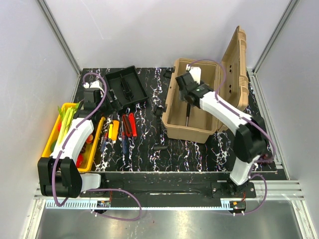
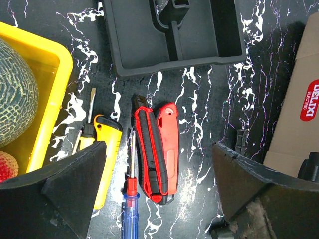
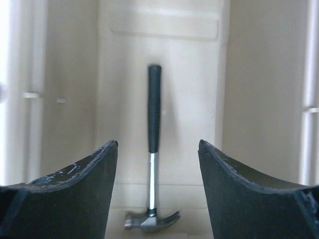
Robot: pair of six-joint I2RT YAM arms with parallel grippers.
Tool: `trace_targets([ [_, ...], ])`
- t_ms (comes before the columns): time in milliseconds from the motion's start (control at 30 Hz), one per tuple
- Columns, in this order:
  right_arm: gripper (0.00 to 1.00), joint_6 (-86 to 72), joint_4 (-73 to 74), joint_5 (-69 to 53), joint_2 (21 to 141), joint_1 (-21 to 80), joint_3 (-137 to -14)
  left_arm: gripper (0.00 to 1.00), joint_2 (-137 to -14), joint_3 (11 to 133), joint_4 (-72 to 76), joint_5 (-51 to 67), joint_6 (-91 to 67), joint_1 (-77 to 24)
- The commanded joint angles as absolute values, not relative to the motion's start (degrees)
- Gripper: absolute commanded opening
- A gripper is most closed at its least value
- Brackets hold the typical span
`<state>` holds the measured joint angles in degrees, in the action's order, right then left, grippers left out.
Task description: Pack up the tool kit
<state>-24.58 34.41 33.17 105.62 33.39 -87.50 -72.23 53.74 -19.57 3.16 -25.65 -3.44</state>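
Observation:
The tan toolbox (image 1: 192,127) stands open at the right, lid (image 1: 235,64) raised. My right gripper (image 1: 191,93) hangs inside it, open (image 3: 158,144). Below its fingers, touching neither, a black-handled hammer (image 3: 153,149) lies in the box, its head blurred. My left gripper (image 1: 92,97) is open (image 2: 158,148) above a red utility knife (image 2: 167,144) on the mat. Beside the knife lie a blue-handled screwdriver (image 2: 130,211) and an orange-yellow knife (image 2: 107,149). The black inner tray (image 1: 127,84) sits on the mat at the back left.
A yellow tray (image 1: 57,144) of vegetables stands at the left edge, with a melon (image 2: 15,94) in it. Small black parts (image 1: 159,110) lie on the mat between the tools and the toolbox. The toolbox wall (image 2: 294,114) is some way off on the left gripper's right.

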Motion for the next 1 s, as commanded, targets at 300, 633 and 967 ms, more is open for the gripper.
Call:
trace_targets([
  [300,0.72,-7.90,32.16,22.05,91.05,53.15,-94.04,0.89,-70.31,53.61,-17.23,3.96,-25.75,-3.52],
  [633,0.72,-18.53,36.10,25.13,104.22,64.95,-94.21,0.89,-69.52,53.79,-18.72,0.36,-25.93,-3.52],
  [967,0.73,-27.50,40.34,30.59,112.94,64.78,-88.34,0.91,-70.14,54.84,-23.91,-9.94,-28.21,-3.51],
])
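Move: The rubber mallet lies on the table about 16 cm left of your right hand, 11 cm back and 9 cm lower, its head at the near end. The hammer lies on the toolbox floor under this hand, 3 cm back and 8 cm down. The red knives lie some 12 cm left of the mallet and 2 cm farther out. From the left hand, the mallet is about 20 cm right, 5 cm back and 11 cm down. Lift the open right gripper on up off the hammer by about 18 cm, swing it left and back over the toolbox's left wall, turning it counter-clockwise, then bring it down over the mallet's head, easing right a little and tipping the fingers more steeply down. Keep it open and stop short of touching. Late on, shift the open left gripper about 3 cm left. ##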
